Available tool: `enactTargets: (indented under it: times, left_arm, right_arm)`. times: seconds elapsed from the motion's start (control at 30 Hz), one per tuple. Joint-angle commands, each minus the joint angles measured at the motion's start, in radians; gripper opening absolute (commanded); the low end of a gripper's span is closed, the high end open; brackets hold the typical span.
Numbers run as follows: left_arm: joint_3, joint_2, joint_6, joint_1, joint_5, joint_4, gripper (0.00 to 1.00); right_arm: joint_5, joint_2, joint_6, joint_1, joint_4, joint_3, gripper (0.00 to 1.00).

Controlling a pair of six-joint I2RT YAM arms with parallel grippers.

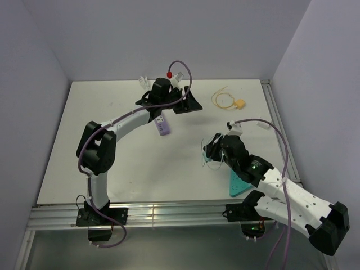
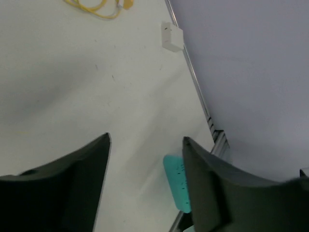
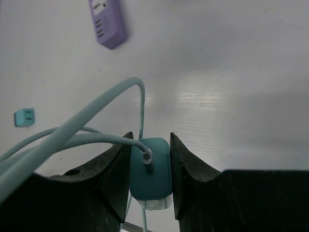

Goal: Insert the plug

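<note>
The plug (image 1: 241, 103), small and yellow-tan, lies at the table's back right on its looped yellow cable (image 2: 94, 9); neither gripper touches it. My left gripper (image 2: 146, 140) is open with only bare table between its fingers; it hovers at the back middle (image 1: 188, 104). The purple power strip (image 1: 162, 126) lies flat under the left forearm, also seen far off in the right wrist view (image 3: 107, 21). My right gripper (image 3: 150, 136) is shut on a teal adapter block (image 3: 149, 169) with a teal cable (image 3: 96, 113) running from its face.
A teal power strip (image 1: 239, 183) lies near the front right edge, by the right arm. A small teal two-pin plug (image 3: 24, 117) rests on the table. A small white box (image 2: 172, 36) sits by the right rail. Walls enclose the table on three sides.
</note>
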Motion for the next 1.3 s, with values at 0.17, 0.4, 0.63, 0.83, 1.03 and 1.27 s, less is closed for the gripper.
enactTargets:
  times: [0.17, 0.4, 0.63, 0.83, 1.03, 1.27]
  left_arm:
    - [0.053, -0.082, 0.103, -0.009, -0.168, -0.108, 0.99]
    - [-0.298, -0.411, 0.079, -0.043, -0.221, 0.047, 0.96]
    - [-0.646, -0.712, 0.104, -0.129, -0.127, 0.364, 0.92]
    - [-0.723, -0.778, 0.256, -0.302, -0.346, 0.418, 1.0]
    - [-0.783, -0.754, 0.43, -0.53, -0.682, 0.524, 0.99]
    - [-0.809, -0.712, 0.554, -0.688, -0.82, 0.614, 1.0]
  right_arm:
    - [-0.088, 0.117, -0.046, -0.111, -0.034, 0.114, 0.0]
    - [-0.083, 0.137, -0.109, -0.157, -0.017, 0.14, 0.0]
    - [-0.077, 0.197, -0.083, -0.21, -0.08, 0.212, 0.0]
    - [-0.175, 0.223, -0.028, -0.218, -0.069, 0.232, 0.0]
    - [-0.232, 0.208, 0.009, -0.22, -0.052, 0.229, 0.0]
    - [-0.236, 0.197, 0.011, -0.22, -0.049, 0.212, 0.0]
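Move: The plug, held in the right fingertips, lies about 19 cm back from the left hand, 7 cm to its right and 4 cm below. From the left hand, the purple power strip is some 7 cm ahead, 15 cm left and 19 cm down. Counted from the right hand, the plug is right between its fingers; the teal triangular strip is about 5 cm back, 16 cm right and 15 cm down. Back from the far side of the table, the left hand swings some 24 cm in a bow that first bulges left and then returns right, rising about 7 cm overall. Its fingers spread fully on the way and the wrist tilts up some 45 degrees, aiming them level towards the plug. The right hand keeps its pinch on the plug, easing forward and tipping slightly down. ##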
